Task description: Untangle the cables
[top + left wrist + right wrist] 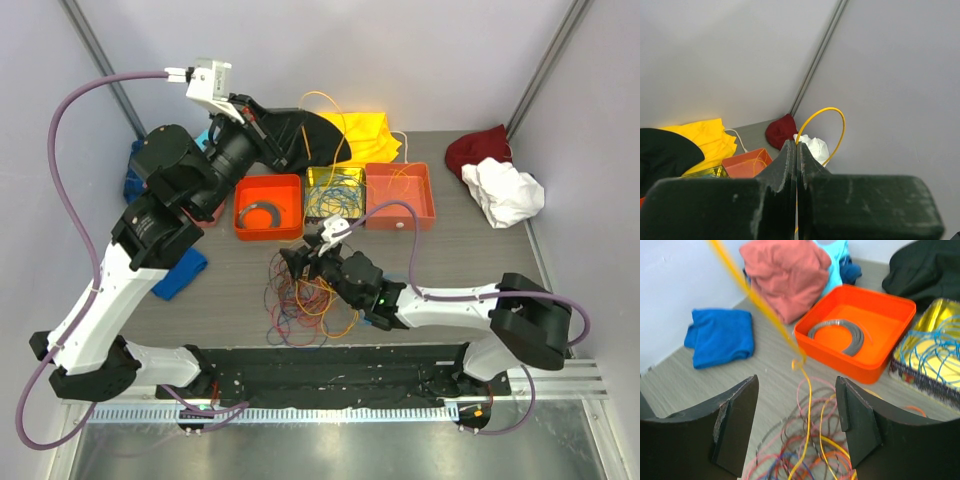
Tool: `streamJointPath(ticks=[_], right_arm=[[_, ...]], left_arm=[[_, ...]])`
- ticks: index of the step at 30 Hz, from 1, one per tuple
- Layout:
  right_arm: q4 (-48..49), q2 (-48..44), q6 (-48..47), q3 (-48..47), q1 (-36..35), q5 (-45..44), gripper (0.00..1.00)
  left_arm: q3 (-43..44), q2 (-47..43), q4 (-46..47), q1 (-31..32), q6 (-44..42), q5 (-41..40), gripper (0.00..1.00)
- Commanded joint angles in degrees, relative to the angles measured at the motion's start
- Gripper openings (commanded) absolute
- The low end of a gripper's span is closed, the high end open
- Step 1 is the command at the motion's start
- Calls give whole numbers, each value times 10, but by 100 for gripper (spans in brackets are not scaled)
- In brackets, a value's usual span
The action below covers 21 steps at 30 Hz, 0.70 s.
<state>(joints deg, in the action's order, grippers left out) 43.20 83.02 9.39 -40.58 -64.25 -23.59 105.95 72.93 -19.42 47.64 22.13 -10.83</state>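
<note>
The cables point(305, 300) lie as a loose tangle of red, orange, blue, purple and yellow loops on the table in front of the trays. My left gripper point(296, 145) is raised high at the back, shut on one yellow cable point(840, 122) that arches beyond its tips point(797, 144). That cable point(807, 405) runs slack down into the tangle point(805, 460). My right gripper point(305, 262) hovers open just above the tangle, and the yellow strand passes just beyond its fingertips point(735, 420) without touching them.
An orange tray point(240, 225) holds a grey coiled ring point(840, 332). Beside it stand a yellow tray point(312, 176) with sorted blue cables and another orange tray point(428, 185). Cloths lie around: yellow point(370, 135), red point(478, 150), white point(503, 192), blue point(180, 272), pink point(785, 275), black point(925, 270).
</note>
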Motion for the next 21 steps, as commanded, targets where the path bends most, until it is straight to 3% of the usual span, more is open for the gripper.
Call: streamJointPath(ticks=[1,6,9,10,13,17,21], right_arm=[[104,28,-20,-42,0,-42,71],[152,76,-27,-63,4,-65,69],[152,76,-28,-76,5,-71,47],[152,68,-27,-72,5,-73,28],[122,28,-32,-70,5,-108,1],[50,-51,-64,-86,6,-177,1],[-84,-126,-117,-173,18,-221,1]], left_arm=[[20,-6,1,6,5,6,0],[20,-11,-5,11,5,4,0],[19,-18,-11,11,4,-2,0],[18,-21,-14,11,0,-6,0],[5,-36,-13,11,-8,-23,0],[-34,-59,-3,11,-16,-55,0],[-99,-95,26,11,-15,-97,0]])
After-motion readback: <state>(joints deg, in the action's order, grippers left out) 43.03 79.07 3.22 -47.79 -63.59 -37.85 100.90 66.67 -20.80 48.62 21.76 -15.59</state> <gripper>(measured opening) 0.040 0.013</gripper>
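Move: The yellow strand hanging from the left hand's raised loop runs down almost between the right hand's open fingers, about 3 cm ahead of that hand, 2 cm to its left and at its height. From the right hand, the cable pile lies about level fore and aft, 3 cm to the right and 20 cm below; the orange bin is some 18 cm ahead, 8 cm left and 18 cm down. From the left hand, the strand's grasp point is about 2 cm ahead, 3 cm left and 35 cm below. The hanging yellow strand is taken between the right fingers, which ease some 3 cm forward and a little left onto it and shut. The right hand then swings about 5 cm to its right while rising some 7 cm, turning clockwise about 10 degrees. The left hand, still pinching the cable high up, draws about 3 cm left late on, away from the right hand's sideways pull. ##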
